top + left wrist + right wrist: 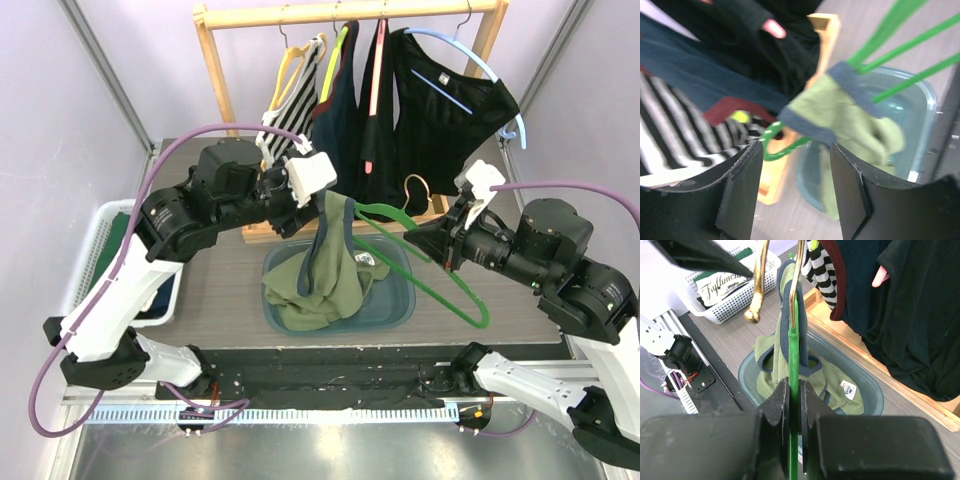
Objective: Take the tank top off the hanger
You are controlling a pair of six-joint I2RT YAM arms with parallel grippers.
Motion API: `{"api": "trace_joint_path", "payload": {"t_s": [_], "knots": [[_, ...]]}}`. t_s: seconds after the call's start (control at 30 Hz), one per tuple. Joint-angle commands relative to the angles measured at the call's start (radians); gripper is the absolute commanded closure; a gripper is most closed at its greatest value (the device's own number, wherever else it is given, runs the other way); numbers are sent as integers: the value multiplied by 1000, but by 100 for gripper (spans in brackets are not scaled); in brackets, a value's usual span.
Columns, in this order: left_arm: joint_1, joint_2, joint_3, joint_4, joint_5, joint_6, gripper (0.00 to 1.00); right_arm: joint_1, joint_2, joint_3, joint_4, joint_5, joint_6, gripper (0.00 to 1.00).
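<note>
An olive-green tank top with navy trim hangs by one strap from the left end of a green hanger. Its lower part lies bunched in a blue-grey tub. My right gripper is shut on the hanger's bar; in the right wrist view the green hanger runs straight up from the gripper to the tank top. My left gripper hovers just left of the strap. In the left wrist view the gripper is open, with the tank top and hanger beyond its tips.
A wooden rack behind the tub carries a striped top, a navy garment and black garments. A gold hanger hook sticks up from the green hanger. A white basket stands at the left edge.
</note>
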Motion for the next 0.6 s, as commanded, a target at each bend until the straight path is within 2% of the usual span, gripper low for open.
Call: {"api": "trace_joint_path", "payload": {"t_s": [0.0,0.37,0.47,0.5,0.57], "knots": [[-3,-5,-34,-9,116,-95,41,-3,20,48,81,-19,10,99],[-4,15,-117,26,83,-131,48,-1,14,45,99,-33,9,99],[-4,26,-121,39,64,-129,64,-1,10,39,105,-41,12,99],[-4,32,-117,46,58,-129,76,-3,10,39,108,-48,13,99],[-4,44,-103,52,40,-129,89,-1,10,31,111,-50,15,99]]}}
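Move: The left hand hovers open over the tank top's navy-trimmed edge, which lies about 7 cm below it, 3 cm to its right and 1 cm back. The green hanger's free end pokes out some 9 cm below and 3 cm ahead, and the blue bin's middle is roughly 35 cm down, 5 cm right and 2 cm back. From the right hand, still gripping the hanger, that edge is about 13 cm left, 5 cm ahead and 6 cm lower. The left hand sinks about 6 cm towards the navy-trimmed edge of the tank top, easing some 2 cm to its right and about 1 cm back while the wrist tips its fingers roughly 10 degrees further down. Only as the descent slows do the half-open fingers close most of the way, down around the trim beside the hanger's free end, while the right hand keeps its shut grip on the hanger and holds it nearly still. ##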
